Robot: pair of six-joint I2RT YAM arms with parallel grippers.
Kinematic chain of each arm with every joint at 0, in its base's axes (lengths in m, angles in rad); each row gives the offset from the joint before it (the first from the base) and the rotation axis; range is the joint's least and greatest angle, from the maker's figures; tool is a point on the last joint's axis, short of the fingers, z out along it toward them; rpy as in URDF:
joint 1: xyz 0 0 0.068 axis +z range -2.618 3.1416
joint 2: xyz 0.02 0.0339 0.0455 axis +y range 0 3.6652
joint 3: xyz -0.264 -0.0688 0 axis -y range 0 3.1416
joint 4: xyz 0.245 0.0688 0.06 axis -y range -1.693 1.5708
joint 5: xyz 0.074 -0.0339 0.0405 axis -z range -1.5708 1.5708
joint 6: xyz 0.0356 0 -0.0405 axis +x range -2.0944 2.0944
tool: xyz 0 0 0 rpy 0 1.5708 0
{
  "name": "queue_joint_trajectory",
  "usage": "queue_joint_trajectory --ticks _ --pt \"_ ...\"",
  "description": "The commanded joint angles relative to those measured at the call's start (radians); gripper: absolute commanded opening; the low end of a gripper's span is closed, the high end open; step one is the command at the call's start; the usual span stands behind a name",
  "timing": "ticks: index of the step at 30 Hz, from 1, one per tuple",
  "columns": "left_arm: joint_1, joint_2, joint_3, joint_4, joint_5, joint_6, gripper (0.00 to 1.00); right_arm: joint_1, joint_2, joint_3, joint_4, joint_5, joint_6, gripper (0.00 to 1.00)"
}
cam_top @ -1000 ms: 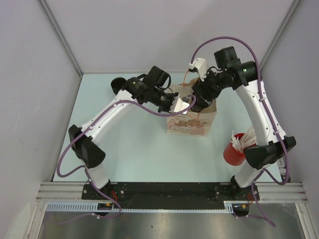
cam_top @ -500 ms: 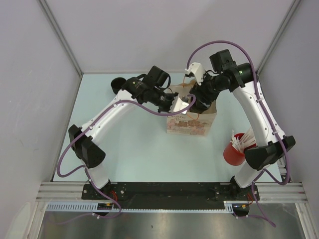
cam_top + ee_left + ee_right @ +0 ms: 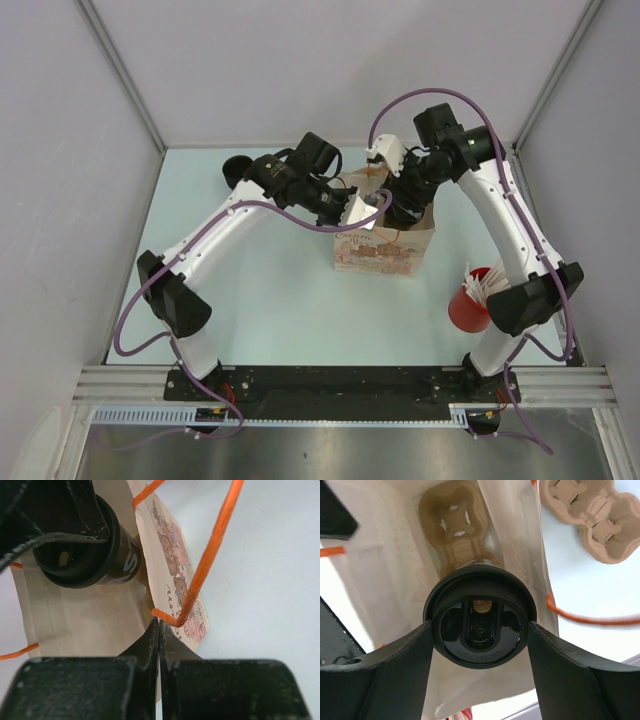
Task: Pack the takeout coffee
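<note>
A printed paper bag (image 3: 378,252) with orange handles (image 3: 210,555) stands open at mid-table. My left gripper (image 3: 159,625) is shut on the bag's rim (image 3: 150,611) just below a handle's end and holds that side up. My right gripper (image 3: 480,630) grips a coffee cup with a black lid (image 3: 480,622), one finger pressed on each side of the lid. The cup hangs inside the bag's mouth, over a brown cardboard cup carrier (image 3: 454,527) lying on the bag's bottom. The left wrist view shows the same cup (image 3: 85,555) inside the bag.
A second cardboard carrier (image 3: 592,515) lies on the table just outside the bag. A red cup of white sticks (image 3: 470,305) stands near the right arm's base. Grey walls close the table on the left, the right and the back.
The right arm's wrist and elbow have shifted a little to the left over the bag, cup still held. The left arm and the bag have not moved.
</note>
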Motion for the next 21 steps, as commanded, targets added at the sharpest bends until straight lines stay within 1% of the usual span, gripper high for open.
queue_joint_trajectory --ticks 1,9,15,21 --pt "0.004 -0.040 0.046 -0.001 0.052 0.053 0.00 -0.013 0.026 -0.012 -0.104 0.030 -0.055 0.33" --pt "0.004 -0.045 0.046 -0.003 0.032 0.052 0.00 -0.015 0.050 -0.003 -0.169 0.078 -0.112 0.32" --pt "0.005 -0.054 0.044 0.023 0.003 0.020 0.00 0.006 0.033 -0.049 -0.171 0.158 -0.131 0.32" --pt "0.005 -0.076 0.009 0.092 -0.073 -0.040 0.00 0.028 0.006 -0.119 -0.173 0.150 -0.139 0.30"
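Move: The cup tray that the right hand's lidded coffee cup is bound for lies on the paper bag's floor, its middle roughly 22 cm below that hand, 4 cm to its left and 2 cm ahead. The bag around it centres about 3 cm left and 1 cm ahead. The red straw cup stands some 15 cm right and 12 cm back. From the left hand, shut at the bag's near-left rim, the tray is about 7 cm right, 6 cm ahead and 21 cm down. The coffee cup, still gripped by its black lid, is lowered about 5 cm deeper into the paper bag by the right hand, which shifts some 2 cm to the right and goes slightly forward, then eases partly back. Its wrist tilts about 10 degrees, bringing the fingers closer to straight down. The left hand stays nearly in place, fingers shut on the bag's rim. ##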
